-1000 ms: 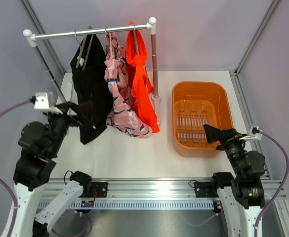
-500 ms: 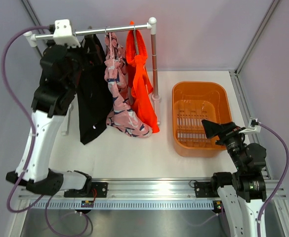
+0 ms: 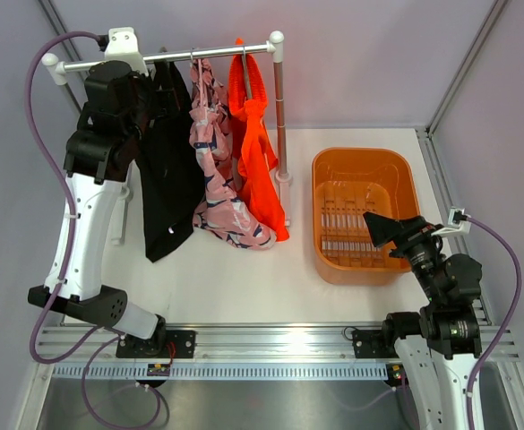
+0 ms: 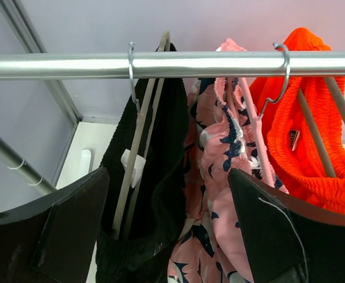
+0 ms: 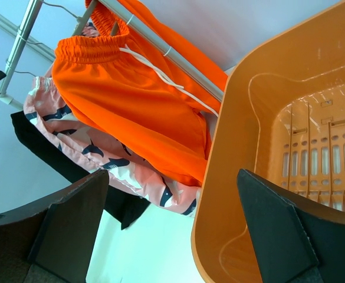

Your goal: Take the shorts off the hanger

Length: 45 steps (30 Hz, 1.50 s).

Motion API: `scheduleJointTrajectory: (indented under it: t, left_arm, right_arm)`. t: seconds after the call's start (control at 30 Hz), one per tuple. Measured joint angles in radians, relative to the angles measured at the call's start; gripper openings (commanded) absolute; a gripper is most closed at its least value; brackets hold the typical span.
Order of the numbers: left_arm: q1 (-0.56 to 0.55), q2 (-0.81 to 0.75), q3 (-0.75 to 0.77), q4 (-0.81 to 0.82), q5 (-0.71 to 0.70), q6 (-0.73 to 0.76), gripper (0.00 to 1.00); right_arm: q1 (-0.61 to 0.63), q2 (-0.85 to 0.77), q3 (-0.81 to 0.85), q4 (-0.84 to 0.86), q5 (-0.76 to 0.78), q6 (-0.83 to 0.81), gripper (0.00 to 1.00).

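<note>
Three shorts hang from hangers on a metal rail (image 3: 217, 55): black shorts (image 3: 165, 170) on the left, pink printed shorts (image 3: 215, 166) in the middle, orange shorts (image 3: 260, 157) on the right. My left gripper (image 3: 147, 97) is raised to rail height at the top of the black shorts. In the left wrist view it (image 4: 169, 230) is open, and the black shorts (image 4: 160, 177) on their cream hanger (image 4: 138, 135) and the pink shorts (image 4: 225, 194) show between the fingers. My right gripper (image 3: 382, 231) (image 5: 172, 230) is open and holds nothing, above the basket's right side.
An orange plastic basket (image 3: 405, 193) stands on the white table right of the rack. The rack's right post (image 3: 279, 116) rises beside the orange shorts. Frame posts and grey walls close in the left, back and right sides.
My left arm has moved forward and a little up from in front of the black shorts to the rail, at the top of the black shorts. The right gripper has shifted slightly left.
</note>
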Motion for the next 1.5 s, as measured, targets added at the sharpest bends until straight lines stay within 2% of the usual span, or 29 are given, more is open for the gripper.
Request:
scheduleJointTrajectory:
  t: [0.5, 1.27, 1.4, 1.5]
  left_arm:
    - [0.019, 0.065, 0.003, -0.005, -0.029, 0.040, 0.78]
    - [0.086, 0.246, 0.066, 0.058, -0.059, 0.085, 0.74]
    - [0.090, 0.267, 0.066, 0.073, -0.056, 0.089, 0.67]
    - [0.090, 0.268, 0.056, 0.093, -0.054, 0.090, 0.57]
  right_arm:
    - [0.000, 0.033, -0.006, 0.042, -0.034, 0.005, 0.99]
    - [0.000, 0.146, -0.049, 0.145, -0.060, 0.003, 0.99]
    - [0.000, 0.166, -0.061, 0.168, -0.070, 0.003, 0.99]
    - [0.000, 0.174, -0.074, 0.181, -0.072, 0.003, 0.99]
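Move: Just ahead of the left hand hangs the black shorts' hanger: the part below its hook is some 7 cm forward, 3 cm left and about 5 cm lower. The rail crosses about 5 cm ahead, level sideways and a touch above the hand; the pink shorts' hanger neck is also 5 cm ahead, but 7 cm to the right and 2 cm lower. From the right hand, the black hanger lies roughly 27 cm forward, 48 cm left and 12 cm up. Reaching forward some 9 cm while sinking about 7 cm and easing slightly left, the left hand brings its fingers under the rail to straddle the black shorts' hanger, tipping down and turning a little counter-clockwise. The fingers partly close, but stay apart. Beside this, the open right hand advances about 4 cm and sinks slightly at the orange basket. ##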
